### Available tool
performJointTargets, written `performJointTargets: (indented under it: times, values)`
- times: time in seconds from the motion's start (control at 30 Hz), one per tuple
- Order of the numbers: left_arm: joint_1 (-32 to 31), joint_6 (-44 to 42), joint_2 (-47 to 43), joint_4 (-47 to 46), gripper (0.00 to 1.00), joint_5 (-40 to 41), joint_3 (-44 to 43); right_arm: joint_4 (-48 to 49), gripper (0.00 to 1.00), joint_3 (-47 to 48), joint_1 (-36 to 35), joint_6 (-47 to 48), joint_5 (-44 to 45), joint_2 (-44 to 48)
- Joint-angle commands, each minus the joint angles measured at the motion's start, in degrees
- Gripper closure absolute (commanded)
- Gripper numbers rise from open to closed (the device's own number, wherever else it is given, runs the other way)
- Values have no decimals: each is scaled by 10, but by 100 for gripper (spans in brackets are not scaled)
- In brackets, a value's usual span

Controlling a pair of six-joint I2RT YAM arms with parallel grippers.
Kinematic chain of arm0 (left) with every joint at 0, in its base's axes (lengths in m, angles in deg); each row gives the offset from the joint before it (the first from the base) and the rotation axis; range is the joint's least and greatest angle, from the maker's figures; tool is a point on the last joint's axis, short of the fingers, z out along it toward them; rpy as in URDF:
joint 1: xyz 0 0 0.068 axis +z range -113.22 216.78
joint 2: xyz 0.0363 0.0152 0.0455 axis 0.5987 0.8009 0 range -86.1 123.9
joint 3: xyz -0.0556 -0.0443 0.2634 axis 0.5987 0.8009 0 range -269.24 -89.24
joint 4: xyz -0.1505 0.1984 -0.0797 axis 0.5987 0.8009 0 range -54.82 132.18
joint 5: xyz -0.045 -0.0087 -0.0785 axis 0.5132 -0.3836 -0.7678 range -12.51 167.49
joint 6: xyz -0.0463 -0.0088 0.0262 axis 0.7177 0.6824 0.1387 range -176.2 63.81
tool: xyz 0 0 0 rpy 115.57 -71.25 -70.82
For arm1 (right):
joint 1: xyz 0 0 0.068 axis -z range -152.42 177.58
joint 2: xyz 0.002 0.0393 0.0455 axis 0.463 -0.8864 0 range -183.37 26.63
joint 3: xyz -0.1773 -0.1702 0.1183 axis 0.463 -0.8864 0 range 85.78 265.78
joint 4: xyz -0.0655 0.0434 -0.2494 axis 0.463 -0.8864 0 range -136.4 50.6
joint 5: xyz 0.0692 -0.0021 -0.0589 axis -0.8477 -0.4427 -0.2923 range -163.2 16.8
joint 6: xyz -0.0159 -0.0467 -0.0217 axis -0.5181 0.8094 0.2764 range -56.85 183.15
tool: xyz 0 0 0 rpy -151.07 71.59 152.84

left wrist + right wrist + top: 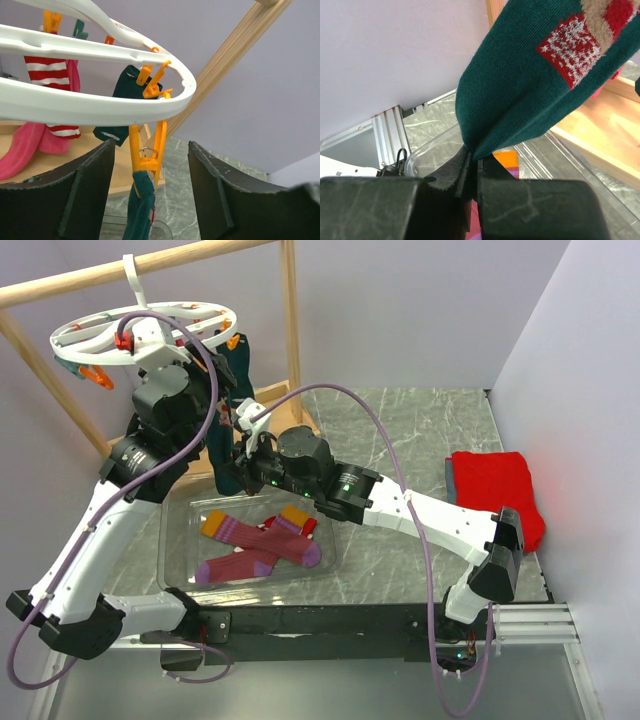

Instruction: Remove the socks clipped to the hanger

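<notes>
The white round hanger [140, 335] hangs by its hook from the wooden rail. In the left wrist view its ring [100, 107] carries an orange clip [147, 150] that bites the cuff of a dark teal sock [140, 210]. My left gripper [150, 146] is open, one finger on each side of that clip, not touching it. My right gripper [474, 160] is shut on the lower end of the same teal sock [530, 80], below the hanger [245, 445]. A red-and-white striped sock [50, 75], a pink sock [25, 150] and another teal sock [127, 87] hang clipped farther back.
Two purple-maroon socks with orange cuffs [260, 540] lie in a clear bin [170, 530] under the arms. The wooden rail frame [150, 268] stands at the back left. A folded red cloth [495, 490] lies at the right by the wall.
</notes>
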Motion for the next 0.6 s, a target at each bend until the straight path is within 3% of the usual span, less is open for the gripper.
performJointTargets:
  times: [0.0, 0.23, 0.53, 0.57]
  values:
    - [6, -19, 1, -46, 38, 18, 4, 8, 100, 5, -7, 9, 8, 19]
    - [9, -37, 5, -67, 56, 20, 5, 5, 100, 0, -8, 9, 8, 28]
    - [17, -37, 11, -60, 90, -1, 1, 4, 100, -23, -10, 2, 6, 51]
    - [18, -38, 13, -59, 97, -1, -1, 4, 100, -28, -11, 0, 7, 55]
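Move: The orange clip of the held green sock sits between the left hand's open fingers, about 2 cm ahead, level sideways and in height. The hanger rim passes some 4 cm above the clip; the other green sock hangs roughly 8 cm beyond it, 1 cm to the left and 3 cm lower. From the right hand, already gripping the held sock's lower end, the clip is about 10 cm forward, 2 cm left and 12 cm up. Left fingers close on the orange clip, easing about 1 cm forward, while the right keeps its grip on the sock. ##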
